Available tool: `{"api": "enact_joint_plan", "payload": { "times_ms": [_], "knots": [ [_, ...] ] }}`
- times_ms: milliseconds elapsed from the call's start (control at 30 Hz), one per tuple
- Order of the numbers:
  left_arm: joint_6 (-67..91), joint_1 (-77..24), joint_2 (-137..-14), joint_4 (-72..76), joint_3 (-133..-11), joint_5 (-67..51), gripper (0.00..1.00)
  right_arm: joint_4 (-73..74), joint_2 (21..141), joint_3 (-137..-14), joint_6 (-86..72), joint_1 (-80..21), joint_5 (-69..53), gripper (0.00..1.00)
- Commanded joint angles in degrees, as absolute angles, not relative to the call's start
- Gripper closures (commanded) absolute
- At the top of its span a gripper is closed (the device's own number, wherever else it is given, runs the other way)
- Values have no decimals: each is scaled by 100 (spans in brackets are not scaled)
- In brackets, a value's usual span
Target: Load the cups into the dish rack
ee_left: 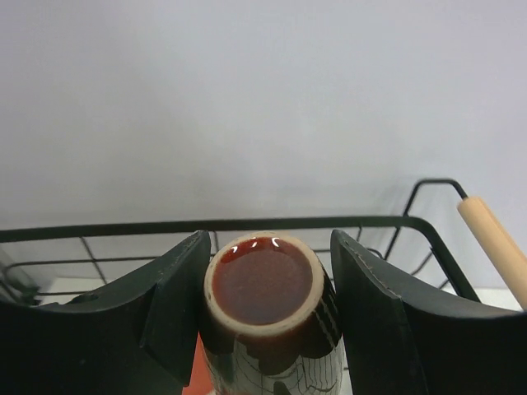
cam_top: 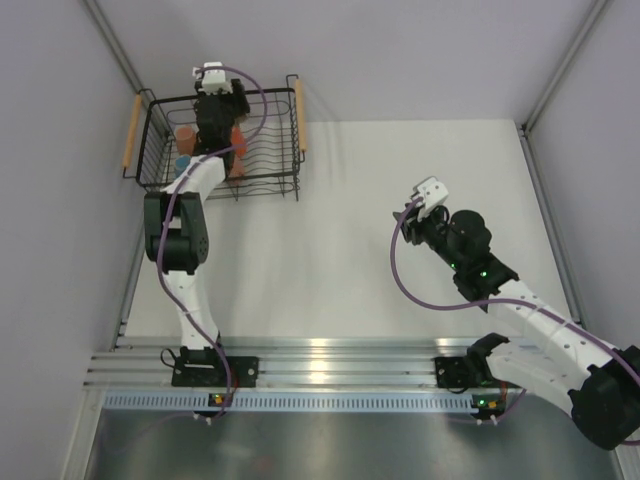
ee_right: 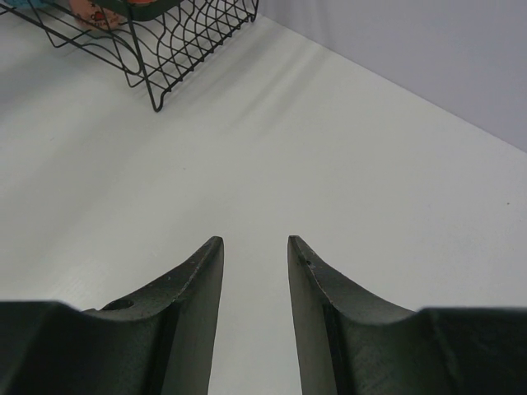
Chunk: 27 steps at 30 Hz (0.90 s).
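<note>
The black wire dish rack (cam_top: 270, 190) stands at the far left of the table. My left gripper (cam_top: 213, 102) reaches over its far side and is shut on the dark brown mug (ee_left: 265, 284), which is upside down, base up, between the fingers (ee_left: 177, 288). The rack's far rim (ee_left: 123, 229) runs behind it. A salmon-pink mug (cam_top: 186, 135), a light blue mug (cam_top: 183, 162) and an orange mug (cam_top: 239, 142) sit in the rack, partly hidden by the arm. My right gripper (cam_top: 412, 212) is open and empty above the bare table; it also shows in the right wrist view (ee_right: 254, 240).
The rack has wooden handles on its left (cam_top: 130, 130) and right (cam_top: 299, 115); the right one shows in the left wrist view (ee_left: 494, 239). The rack's near corner (ee_right: 156, 82) shows in the right wrist view. Grey walls enclose the white table (cam_top: 400, 290).
</note>
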State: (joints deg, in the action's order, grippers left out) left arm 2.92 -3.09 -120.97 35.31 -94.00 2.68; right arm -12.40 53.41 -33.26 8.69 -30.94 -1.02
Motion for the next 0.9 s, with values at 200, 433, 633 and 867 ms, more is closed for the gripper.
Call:
{"api": "enact_joint_plan", "payload": {
  "times_ms": [200, 433, 633, 867],
  "knots": [
    [123, 342, -11417, 3973, -9018, 712, 100, -1450, 5274, -3357, 756, -3015, -272, 62],
    [193, 615, -11426, 4043, -8745, 712, 100, -1398, 5291, -3384, 756, -3023, -255, 62],
    [316, 703, -11470, 4113, -8578, 642, 100, -1380, 5300, -3392, 756, -3015, -237, 62],
    [378, 721, -11531, 4175, -8411, 624, 100, -1380, 5352, -3393, 747, -3015, -237, 62]
  ]
}}
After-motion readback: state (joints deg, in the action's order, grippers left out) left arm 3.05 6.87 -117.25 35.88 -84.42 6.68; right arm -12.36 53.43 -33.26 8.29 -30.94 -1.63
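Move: The left hand already holds the dark cup above the rack; the space that the hand seems to make for lies about 12 cm to its left, 2 cm back and 15 cm down. Bounding that space at the same depth, the orange cup is some 6 cm left and 3 cm ahead of the hand, the brown cup about 17 cm left and 1 cm ahead. The blue cup is roughly 17 cm left and 8 cm back. From the idle right hand the space is about 58 cm left, 28 cm ahead and 9 cm down. Keeping its pinch on the dark cup, the left hand carries it left by about 12 cm past the orange cup towards the rack's left end, rising a couple of centimetres at first and easing back some 3 cm, while the wrist turns about 15 degrees counter-clockwise. Once the sideways swing tapers off the hand sinks, ending some 6 cm under its highest point with the fingers tipped slightly further down, still shut on the cup between the brown cup and the orange one. ##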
